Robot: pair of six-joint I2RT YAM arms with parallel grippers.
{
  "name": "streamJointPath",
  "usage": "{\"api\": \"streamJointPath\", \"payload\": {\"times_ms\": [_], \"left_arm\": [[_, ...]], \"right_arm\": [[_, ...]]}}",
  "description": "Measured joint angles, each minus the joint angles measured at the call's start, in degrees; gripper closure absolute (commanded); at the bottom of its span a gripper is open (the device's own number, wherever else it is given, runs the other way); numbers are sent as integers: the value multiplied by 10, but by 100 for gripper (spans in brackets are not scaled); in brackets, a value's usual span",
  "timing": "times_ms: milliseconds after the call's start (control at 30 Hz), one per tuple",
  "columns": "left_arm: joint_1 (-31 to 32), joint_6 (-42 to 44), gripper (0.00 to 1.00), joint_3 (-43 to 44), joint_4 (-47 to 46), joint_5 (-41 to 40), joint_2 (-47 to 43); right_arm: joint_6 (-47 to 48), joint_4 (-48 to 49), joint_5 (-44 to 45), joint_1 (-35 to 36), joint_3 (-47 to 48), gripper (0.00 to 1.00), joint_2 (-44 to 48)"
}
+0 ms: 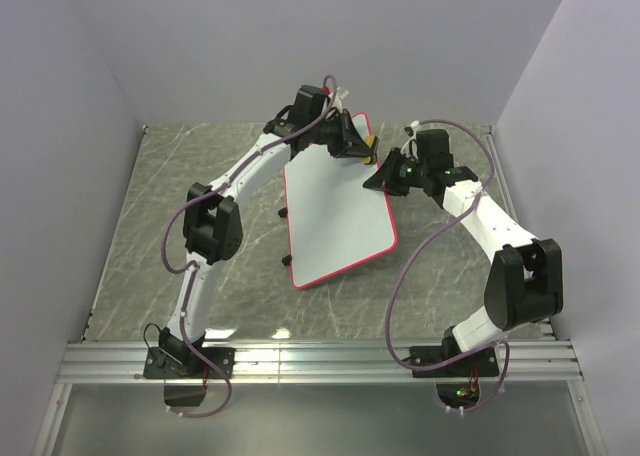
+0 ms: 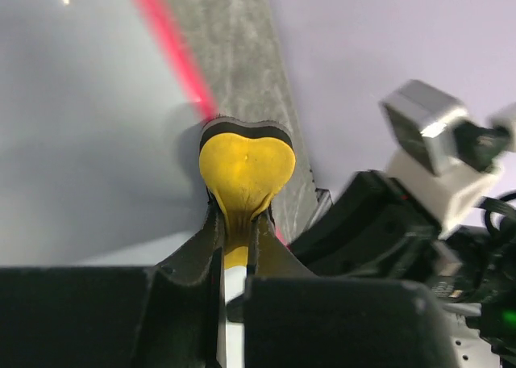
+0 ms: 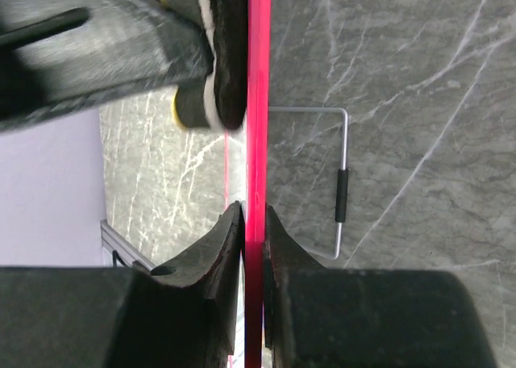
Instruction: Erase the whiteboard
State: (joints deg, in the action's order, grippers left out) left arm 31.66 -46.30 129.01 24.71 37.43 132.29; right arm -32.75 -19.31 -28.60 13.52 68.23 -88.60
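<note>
The whiteboard (image 1: 340, 216), white with a thin red frame, lies slanted on the middle of the table, and no marks show on its face. My left gripper (image 1: 360, 146) is over its far right corner, shut on a small yellow eraser (image 2: 246, 165) with a black base. The eraser bulges out beyond the fingertips (image 2: 266, 223) and sits against the board's surface (image 2: 81, 126) near the red frame (image 2: 169, 49). My right gripper (image 3: 255, 216) is shut on the board's red right edge (image 3: 258, 102), seen edge-on. In the top view the right gripper (image 1: 378, 180) is just below the eraser.
The table is grey marble (image 1: 180, 176) with lilac walls on three sides. A bent wire stand (image 3: 342, 182) with a black sleeve sticks out from the board's underside. Small black pieces (image 1: 283, 214) poke out at the board's left side. Both arms crowd together at the far corner.
</note>
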Motion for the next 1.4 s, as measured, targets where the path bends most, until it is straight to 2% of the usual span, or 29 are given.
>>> {"api": "streamJointPath", "payload": {"times_ms": [167, 467, 833, 1067, 1267, 1300, 1400], "left_arm": [[-38, -10, 100, -60, 6, -27, -19], [-118, 1, 100, -48, 65, -139, 42], [-114, 28, 100, -45, 77, -182, 37], [-134, 31, 100, -177, 73, -200, -75], [-224, 33, 100, -279, 61, -212, -197], [-242, 35, 100, -294, 61, -218, -215], [-286, 47, 100, -340, 62, -238, -259]], "right_arm": [[5, 2, -2, 1, 2, 100, -1], [4, 5, -2, 3, 2, 100, -2], [4, 5, -2, 3, 2, 100, -2], [13, 19, -1, 12, 3, 100, -1], [14, 30, 5, 14, -7, 100, 5], [14, 33, 6, 15, -9, 97, 7], [14, 38, 10, 17, -16, 75, 14]]}}
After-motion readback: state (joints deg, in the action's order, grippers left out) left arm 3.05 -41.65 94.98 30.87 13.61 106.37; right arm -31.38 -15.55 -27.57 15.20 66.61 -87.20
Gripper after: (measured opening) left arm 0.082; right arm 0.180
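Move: The left hand holds the eraser by the tilted whiteboard's far right edge; the board's far-left corner lies about 20 cm left, 5 cm ahead and 16 cm lower. The board's middle is about 10 cm back, 6 cm left and 7 cm down, the right gripper some 7 cm back, 4 cm right and 5 cm down. From the right hand, which grips the board's edge, that corner is about 12 cm ahead, 24 cm left and 11 cm down. Left hand sweeps the held eraser 20 cm left, down and forward over the board, then lifts away left. ##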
